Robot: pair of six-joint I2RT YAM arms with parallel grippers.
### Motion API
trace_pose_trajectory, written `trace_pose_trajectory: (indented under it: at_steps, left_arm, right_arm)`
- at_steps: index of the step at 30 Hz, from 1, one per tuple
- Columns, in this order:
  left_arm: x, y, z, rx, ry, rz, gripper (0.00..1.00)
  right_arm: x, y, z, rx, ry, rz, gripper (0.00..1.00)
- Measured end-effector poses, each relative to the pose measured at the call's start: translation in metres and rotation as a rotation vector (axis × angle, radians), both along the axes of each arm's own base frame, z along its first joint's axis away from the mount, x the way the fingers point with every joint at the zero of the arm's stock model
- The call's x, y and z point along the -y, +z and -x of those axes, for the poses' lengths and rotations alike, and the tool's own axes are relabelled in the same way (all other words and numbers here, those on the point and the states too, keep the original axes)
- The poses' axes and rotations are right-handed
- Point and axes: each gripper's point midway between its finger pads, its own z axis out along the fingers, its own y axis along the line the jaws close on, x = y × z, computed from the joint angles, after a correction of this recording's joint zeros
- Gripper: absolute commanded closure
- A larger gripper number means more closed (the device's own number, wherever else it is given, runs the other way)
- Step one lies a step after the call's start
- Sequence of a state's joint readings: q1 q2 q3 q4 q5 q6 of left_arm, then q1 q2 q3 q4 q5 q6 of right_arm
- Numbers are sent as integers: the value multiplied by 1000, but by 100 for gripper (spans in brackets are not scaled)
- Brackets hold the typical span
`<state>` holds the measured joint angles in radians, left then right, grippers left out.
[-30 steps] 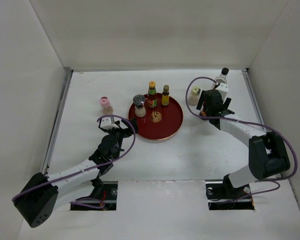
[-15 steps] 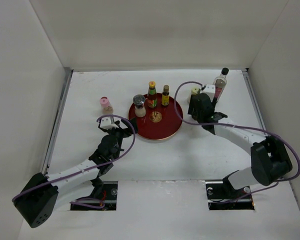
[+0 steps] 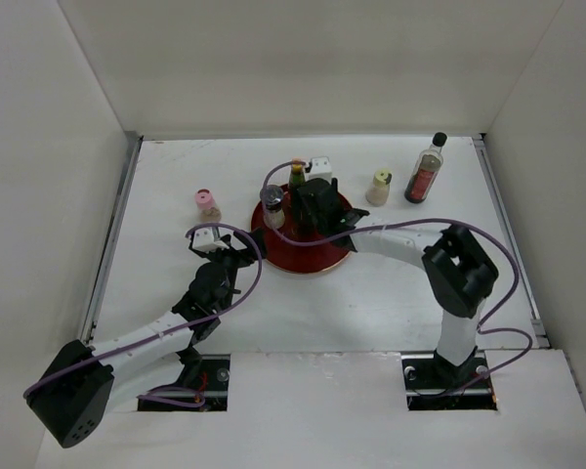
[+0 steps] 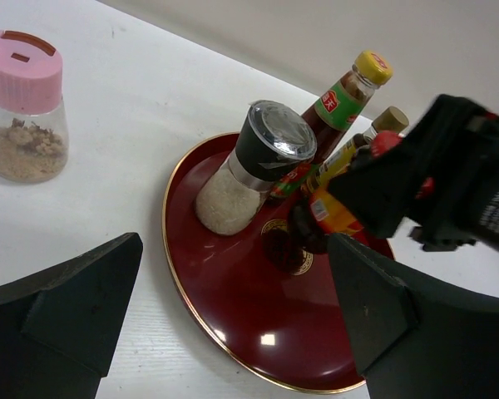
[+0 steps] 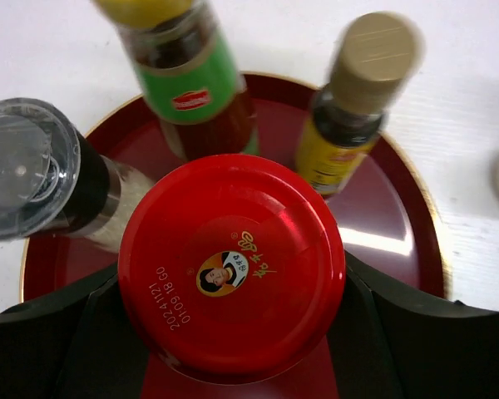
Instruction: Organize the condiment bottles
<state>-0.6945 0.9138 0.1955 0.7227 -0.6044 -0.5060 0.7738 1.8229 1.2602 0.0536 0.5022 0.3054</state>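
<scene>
My right gripper (image 3: 317,203) (image 5: 231,278) is shut on the red-lidded jar (image 5: 231,266) (image 4: 336,213), low over the middle of the round red tray (image 3: 303,262). I cannot tell whether the jar touches the tray. On the tray stand a silver-lidded grinder (image 3: 272,205) (image 5: 41,174), a yellow-capped bottle (image 3: 297,176) (image 5: 191,75) and a small tan-capped bottle (image 5: 353,108). A pink-capped jar (image 3: 208,204) (image 4: 23,116) stands left of the tray. To its right are a cream-capped bottle (image 3: 379,187) and a tall black-capped bottle (image 3: 427,171). My left gripper (image 3: 225,259) (image 4: 233,307) is open at the tray's near-left rim.
White walls close in the table on the left, back and right. The right arm reaches across the table's right half to the tray, its purple cable looping above it. The left arm lies along the near left.
My right arm has swung left from beside the cream-capped bottle to over the tray, its jaws closed on the red-lidded jar. The left arm has stayed still.
</scene>
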Motion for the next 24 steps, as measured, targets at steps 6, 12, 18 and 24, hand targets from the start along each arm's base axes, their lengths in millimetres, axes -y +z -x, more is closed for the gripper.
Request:
trace_pose_trajectory:
  at_steps: [6, 12, 18, 24]
  left_arm:
    - [0, 0, 0, 0, 0, 0, 5]
    - [0, 0, 0, 0, 0, 0, 5]
    - [0, 0, 0, 0, 0, 0, 5]
    - [0, 0, 0, 0, 1, 1, 5]
  right_arm:
    - [-20, -27, -6, -25, 24, 31, 54]
    - [-21, -27, -5, -25, 24, 26, 15]
    - [-9, -1, 5, 12, 16, -14, 7]
    - [31, 64, 31, 95, -2, -107, 4]
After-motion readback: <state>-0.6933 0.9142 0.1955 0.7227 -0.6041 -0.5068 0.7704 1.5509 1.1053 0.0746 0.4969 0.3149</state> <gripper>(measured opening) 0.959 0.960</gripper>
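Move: The jar with the red lid is already in the right gripper, over the tray. Its spot on the tray lies about 2 cm to the left and 1 cm ahead, with the surface roughly 9 cm below. The salt grinder stands some 10 cm left and 1 cm ahead, the tall sauce bottle 7 cm ahead and 5 cm left, the yellow-label bottle 8 cm ahead and 2 cm right. From the left gripper the spot is about 12 cm ahead, 20 cm right and 13 cm below. Ease the right gripper about 3 cm down and 2 cm left to stand the held red-lidded jar on the tray, right of the salt grinder and just short of the tall sauce bottle. Hold there briefly, open the fingers to let go, then lift clear by some 9 cm, drawing right and a little back, away from the jar. ##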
